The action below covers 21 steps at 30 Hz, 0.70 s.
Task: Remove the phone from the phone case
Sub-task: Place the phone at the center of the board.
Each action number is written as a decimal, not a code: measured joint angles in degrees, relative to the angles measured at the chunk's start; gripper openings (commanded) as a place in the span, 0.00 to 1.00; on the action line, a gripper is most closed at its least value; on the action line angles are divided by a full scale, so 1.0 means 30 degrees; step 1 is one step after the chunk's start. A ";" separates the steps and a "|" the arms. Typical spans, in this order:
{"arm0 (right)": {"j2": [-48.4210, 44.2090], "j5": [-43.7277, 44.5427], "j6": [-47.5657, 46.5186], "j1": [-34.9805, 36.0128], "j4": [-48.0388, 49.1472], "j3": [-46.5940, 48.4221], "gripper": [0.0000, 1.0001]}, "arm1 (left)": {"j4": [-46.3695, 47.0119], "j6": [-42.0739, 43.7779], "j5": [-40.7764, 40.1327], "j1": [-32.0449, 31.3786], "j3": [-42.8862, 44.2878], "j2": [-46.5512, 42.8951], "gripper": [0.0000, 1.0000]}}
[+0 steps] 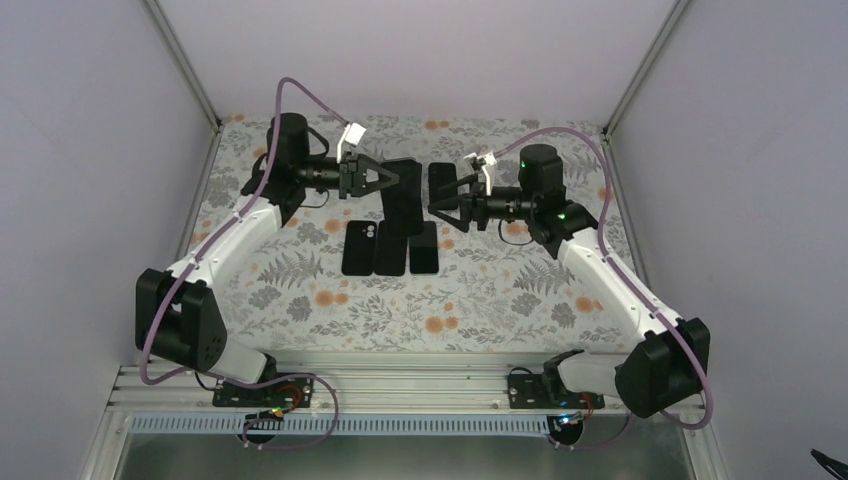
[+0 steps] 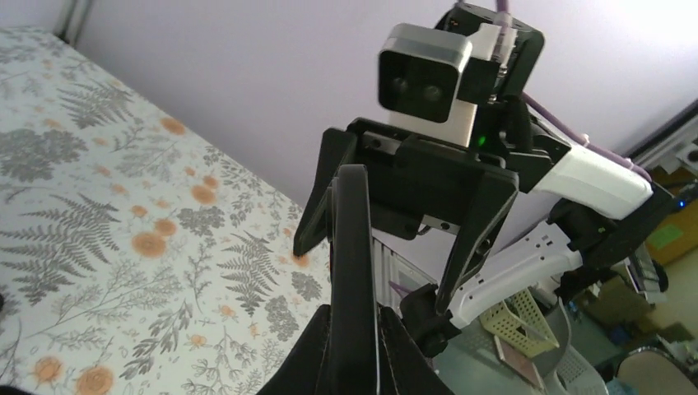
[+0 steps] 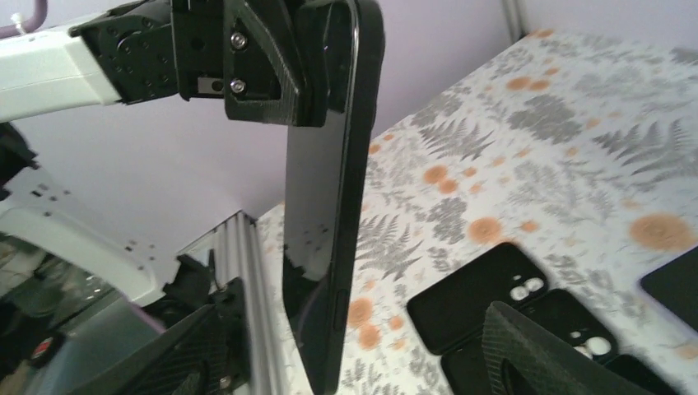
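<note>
A black phone in its black case (image 1: pixel 405 195) hangs in the air over the back of the table. My left gripper (image 1: pixel 393 180) is shut on its left end; in the left wrist view the phone (image 2: pixel 354 247) runs edge-on out from between the left gripper (image 2: pixel 360 333) fingers. My right gripper (image 1: pixel 432 207) faces it from the right, open. Its two fingers are still just short of the phone's free end (image 3: pixel 325 247). I cannot tell case from phone along the edge.
Three black cases or phones lie side by side on the floral cloth below: (image 1: pixel 360 250), (image 1: pixel 390 255), (image 1: pixel 424 247). Another black slab (image 1: pixel 443 180) lies behind the right gripper. The booth's walls close in the back and sides.
</note>
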 measured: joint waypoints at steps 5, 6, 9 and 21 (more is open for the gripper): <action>-0.0328 -0.1508 0.0867 -0.0022 0.0219 -0.0685 0.55 | -0.1872 0.2098 -0.0189 -0.1559 0.0896 0.0306 0.02; -0.0328 -0.1734 0.0998 -0.0022 0.0233 -0.0685 0.50 | -0.2222 0.2528 -0.0255 -0.1938 0.1107 0.0488 0.02; -0.0277 -0.2157 0.0911 -0.0022 -0.0022 -0.0685 0.39 | -0.2994 0.3381 -0.0401 -0.2739 0.1341 0.0860 0.02; 0.0073 -0.3381 0.0685 -0.0146 -0.1581 -0.0852 0.04 | -0.4393 0.5078 -0.0823 -0.3585 0.1909 0.1217 0.02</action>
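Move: The right gripper, open, waits about 11 cm to the right of the left hand, some 3 cm back and 2 cm lower. The middle of the phone held by the left lies about 8 cm left of the right hand, level front to back and in height. Down on the board, the lying phone is some 5 cm left of the right hand, about 3 cm farther out and 28 cm below; the nearer case lies 8 cm left of that phone, level with it. Keep the left gripper shut on the phone's left edge and carry it about 6 cm right and 4 cm back, sinking slightly and turning about 10 degrees clockwise, towards the right gripper. Draw the right gripper back some 3 cm and down 2 cm, rolling it about 10 degrees, and close it from mostly open to nearly shut around the phone's free right edge. ##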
